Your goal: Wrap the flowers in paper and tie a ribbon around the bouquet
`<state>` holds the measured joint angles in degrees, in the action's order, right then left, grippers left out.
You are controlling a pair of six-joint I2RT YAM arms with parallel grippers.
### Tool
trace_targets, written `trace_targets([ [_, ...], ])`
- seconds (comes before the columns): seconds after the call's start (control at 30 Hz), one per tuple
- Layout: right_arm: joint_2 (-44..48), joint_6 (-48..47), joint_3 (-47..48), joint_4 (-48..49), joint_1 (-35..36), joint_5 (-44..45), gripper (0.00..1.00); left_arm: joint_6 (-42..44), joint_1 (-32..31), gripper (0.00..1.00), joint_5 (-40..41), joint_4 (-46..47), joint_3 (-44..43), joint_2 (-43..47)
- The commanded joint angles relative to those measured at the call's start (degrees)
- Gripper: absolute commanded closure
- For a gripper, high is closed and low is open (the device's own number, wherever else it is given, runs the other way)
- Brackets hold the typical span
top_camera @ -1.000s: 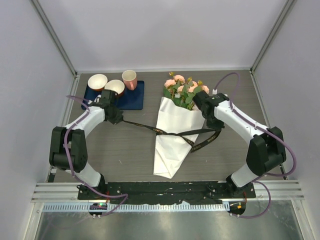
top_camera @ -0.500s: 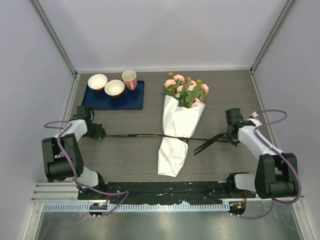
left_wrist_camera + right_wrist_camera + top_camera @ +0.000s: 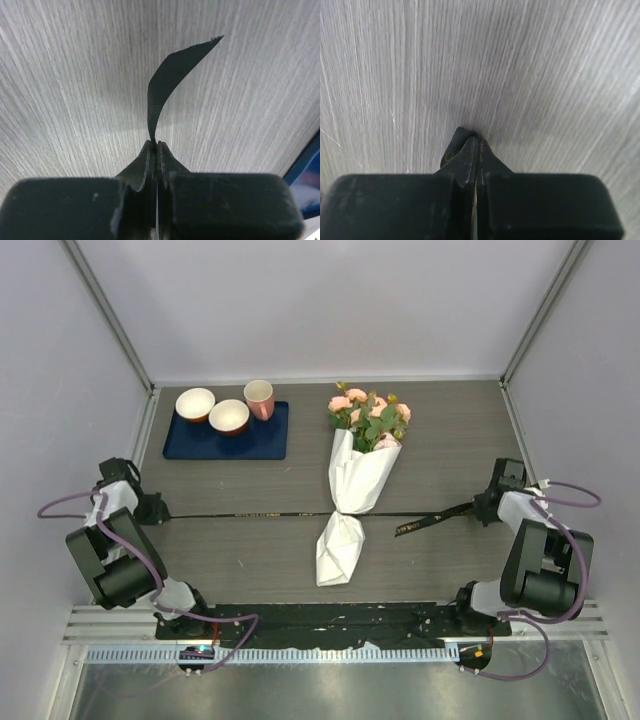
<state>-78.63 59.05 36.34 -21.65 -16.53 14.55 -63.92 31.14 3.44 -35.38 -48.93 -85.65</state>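
The bouquet lies at the table's middle, pink flowers [image 3: 366,418] at its far end and the white paper [image 3: 352,480] wrapped as a cone around the stems. The black ribbon [image 3: 250,514] runs taut across the table and cinches the paper at a narrow waist. My left gripper [image 3: 158,510] at the far left is shut on one ribbon end; in the left wrist view a short ribbon tail [image 3: 170,80] curls up from the left gripper [image 3: 155,144]. My right gripper [image 3: 483,508] at the far right is shut on the ribbon [image 3: 451,147], whose free tail [image 3: 425,523] hangs loose beside it.
A dark blue mat [image 3: 265,440] at the back left carries two bowls [image 3: 196,402] [image 3: 229,416] and a pink cup [image 3: 259,398]. White walls and metal frame posts close in the table on three sides. Both arms are folded low near the side edges.
Both arms have swung outward to the table's sides, pulling the ribbon from slack and crossed to a straight taut line. The paper has been squeezed narrow at the ribbon and the bouquet shifted slightly.
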Motion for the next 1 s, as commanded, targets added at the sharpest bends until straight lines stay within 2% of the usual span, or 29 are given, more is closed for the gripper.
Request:
trace_targets([
  [0.0,-3.19,-1.30,0.31,10.66,-7.88,7.34,1.00,2.57,4.28,1.00,10.53,5.58,-5.30,0.31],
  [0.1,-4.25,-2.26,0.40,12.42,-10.79,6.28,1.00,2.22,5.43,1.00,10.09,7.16,-4.86,-0.31],
  [0.23,-4.69,-3.76,-0.48,14.09,-10.62,7.16,1.00,2.83,5.34,1.00,10.00,7.07,-5.39,-1.19],
  [0.4,-2.94,-6.66,0.58,13.22,-7.20,13.29,1.00,4.33,3.94,1.00,10.36,7.51,-6.53,-0.75],
  [0.6,1.81,-11.12,1.72,8.12,-3.07,11.74,1.00,5.74,0.86,0.99,0.97,8.75,-6.71,-2.24],
  [0.63,1.47,-12.36,2.94,5.33,-3.06,6.86,1.00,5.82,0.51,0.94,-0.53,7.79,-6.71,-2.16],
  [0.67,0.77,-13.16,5.65,1.82,-1.85,5.85,1.00,6.61,0.16,0.76,-1.59,6.65,-7.06,-2.07],
  [0.7,1.28,-14.99,6.28,-3.26,-0.88,5.58,1.00,7.14,-0.28,0.69,-1.68,5.16,-7.49,-1.72],
  [0.73,2.59,-16.41,6.29,-4.36,0.52,4.28,0.99,7.75,-1.42,0.60,-1.68,2.62,-7.67,-0.32],
  [0.77,4.95,-17.81,5.85,-4.98,3.93,4.18,0.94,8.45,-2.39,0.49,-0.99,1.81,-7.67,0.99],
  [0.8,5.93,-19.48,5.94,-7.77,6.23,4.44,0.75,9.77,-3.61,0.44,-0.02,1.11,-7.76,2.14],
  [0.83,6.64,-20.19,5.85,-9.19,8.25,4.79,0.64,10.56,-6.93,0.42,0.77,-0.99,-7.85,5.02],
  [0.87,7.00,-20.02,6.02,-10.85,9.84,5.14,0.55,11.18,-8.97,0.36,2.34,-1.88,-7.76,6.44],
  [0.9,7.70,-19.76,6.29,-13.39,13.51,5.05,0.43,11.62,-11.25,0.19,4.27,-2.93,-7.50,7.85],
  [0.93,7.79,-19.93,6.55,-13.94,15.29,3.92,0.37,11.63,-15.36,0.17,4.55,-5.03,-7.33,9.26],
  [0.97,7.62,-19.41,8.21,-15.16,16.52,4.35,0.27,11.54,-17.32,0.01,5.08,-6.27,-7.06,11.44],
])
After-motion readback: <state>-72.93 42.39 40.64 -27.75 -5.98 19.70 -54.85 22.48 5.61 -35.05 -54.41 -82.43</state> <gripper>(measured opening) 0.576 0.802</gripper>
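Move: Both hands already pinch the taut black ribbon, low over the table. From the left hand, the ribbon's cinch round the paper bouquet lies about 50 cm to the right and level with it. The blue tray stands 24 cm ahead and 17 cm right. From the right hand, the cinch is some 37 cm left and level with it, the pink flower heads 26 cm ahead and 30 cm left, and a loose ribbon tail 14 cm left and 4 cm back. Outward first, low and nearly level: the left hand draws its ribbon end about 6 cm left while the right hand draws the other about 7 cm right, tightening against the bouquet. Both then turn back inward past their starting places, rising some 4 cm and opening to let go of the ribbon, the left twisting clockwise and the right counter-clockwise. ##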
